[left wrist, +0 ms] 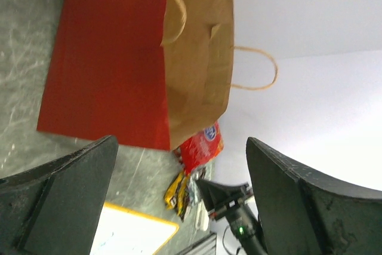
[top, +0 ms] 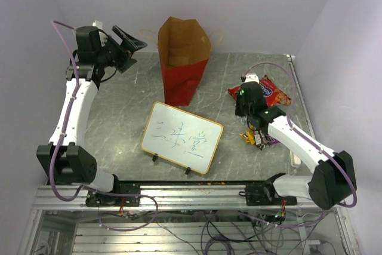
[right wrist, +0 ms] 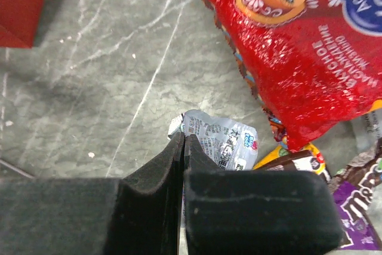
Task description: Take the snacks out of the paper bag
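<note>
The paper bag (top: pixel 182 58), red outside and brown inside, stands upright and open at the back middle; it fills the upper left of the left wrist view (left wrist: pixel 107 58). My left gripper (top: pixel 128 43) hangs open and empty to its left, fingers (left wrist: pixel 59 201) wide apart. A large red chip bag (top: pixel 268 92) lies on the table at the right, with small candy packets (top: pixel 256 138) in front of it. My right gripper (right wrist: pixel 184 138) is shut, pinching the edge of a silver packet (right wrist: pixel 224 138) well above the table, beside the chip bag (right wrist: pixel 298 46).
A gold-framed whiteboard (top: pixel 182 137) with writing stands at the front middle, between the arms. Walls close off the table at the back and both sides. A yellow, a brown and a purple packet (right wrist: pixel 358 207) lie close to the right gripper's right finger.
</note>
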Available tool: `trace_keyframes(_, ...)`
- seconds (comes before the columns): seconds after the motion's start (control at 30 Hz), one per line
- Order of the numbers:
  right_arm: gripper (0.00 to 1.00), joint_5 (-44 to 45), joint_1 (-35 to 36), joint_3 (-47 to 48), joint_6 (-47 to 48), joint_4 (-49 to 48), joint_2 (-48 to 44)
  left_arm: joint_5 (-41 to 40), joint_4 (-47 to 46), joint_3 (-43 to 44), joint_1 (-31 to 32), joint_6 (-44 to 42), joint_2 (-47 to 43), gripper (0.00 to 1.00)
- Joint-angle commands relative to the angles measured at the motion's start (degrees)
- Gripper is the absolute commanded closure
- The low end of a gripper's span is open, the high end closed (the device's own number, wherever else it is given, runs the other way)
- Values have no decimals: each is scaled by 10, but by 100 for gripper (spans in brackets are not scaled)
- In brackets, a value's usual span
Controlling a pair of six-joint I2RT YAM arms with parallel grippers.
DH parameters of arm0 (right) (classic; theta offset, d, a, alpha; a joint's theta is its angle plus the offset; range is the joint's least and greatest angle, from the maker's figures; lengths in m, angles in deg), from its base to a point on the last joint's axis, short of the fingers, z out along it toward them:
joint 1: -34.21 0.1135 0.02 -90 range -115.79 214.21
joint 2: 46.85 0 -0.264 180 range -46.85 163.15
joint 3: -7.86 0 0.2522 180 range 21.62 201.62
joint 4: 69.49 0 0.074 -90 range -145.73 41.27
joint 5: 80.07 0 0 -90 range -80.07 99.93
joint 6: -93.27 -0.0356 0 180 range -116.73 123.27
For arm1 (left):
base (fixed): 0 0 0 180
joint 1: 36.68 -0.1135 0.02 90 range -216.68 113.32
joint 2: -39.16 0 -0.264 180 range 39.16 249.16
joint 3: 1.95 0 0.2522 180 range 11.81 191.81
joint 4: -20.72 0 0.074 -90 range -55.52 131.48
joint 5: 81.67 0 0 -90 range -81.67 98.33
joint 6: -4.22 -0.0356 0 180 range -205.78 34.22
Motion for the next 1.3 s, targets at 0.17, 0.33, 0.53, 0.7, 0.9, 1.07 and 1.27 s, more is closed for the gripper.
trace_keyframes(0.17, 100, -15, -7, -33, -45, -87, 89, -46, 27, -48, 117, -19, -44, 1)
trace_keyframes(0.33, 100, 0, -7, -38, -53, -74, 123, -93, 72, 6, 191, -47, -30, 2)
trace_keyframes(0.53, 100, 37, -7, -60, -49, -77, 124, -88, 31, -62, 244, -24, -65, 2)
trace_keyframes(0.7, 87, 48, -7, -45, -56, -48, 135, -61, 4, -78, 336, -1, -66, 3)
trace_keyframes(0.9, 51, 3, -6, 30, -51, 39, 126, -63, 147, 20, 402, -97, -37, 3)
trace_keyframes(1.07, 30, -35, -6, 168, -94, 225, 124, -59, 121, -63, 402, -78, -133, 0)
trace_keyframes(1.27, 0, -77, -6, 277, -96, 392, 76, -160, 161, -106, 397, -97, -207, 2)
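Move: My right hand holds the silver snack under its shut fingertips. The bare spot it is bound for is about 14 cm below and 2 cm back; the yellow packet lies some 5 cm to that spot's right and 3 cm nearer me, the brown packet 10 cm right and 3 cm nearer. The red snack bag is about 11 cm ahead of my right hand and 9 cm right. From my empty left hand, the spot is roughly 40 cm right, 12 cm back and 33 cm down. I lower the silver snack almost straight down with my right hand, about 9.5 cm, tipping the fingers some 10 degrees further down, then open wide, let go beside the yellow packet and climb some 12 cm clear. Meanwhile I swing my open left hand about 22 cm back and as far right, towards the whiteboard, easing back left at the end while it turns some 35 degrees clockwise. ##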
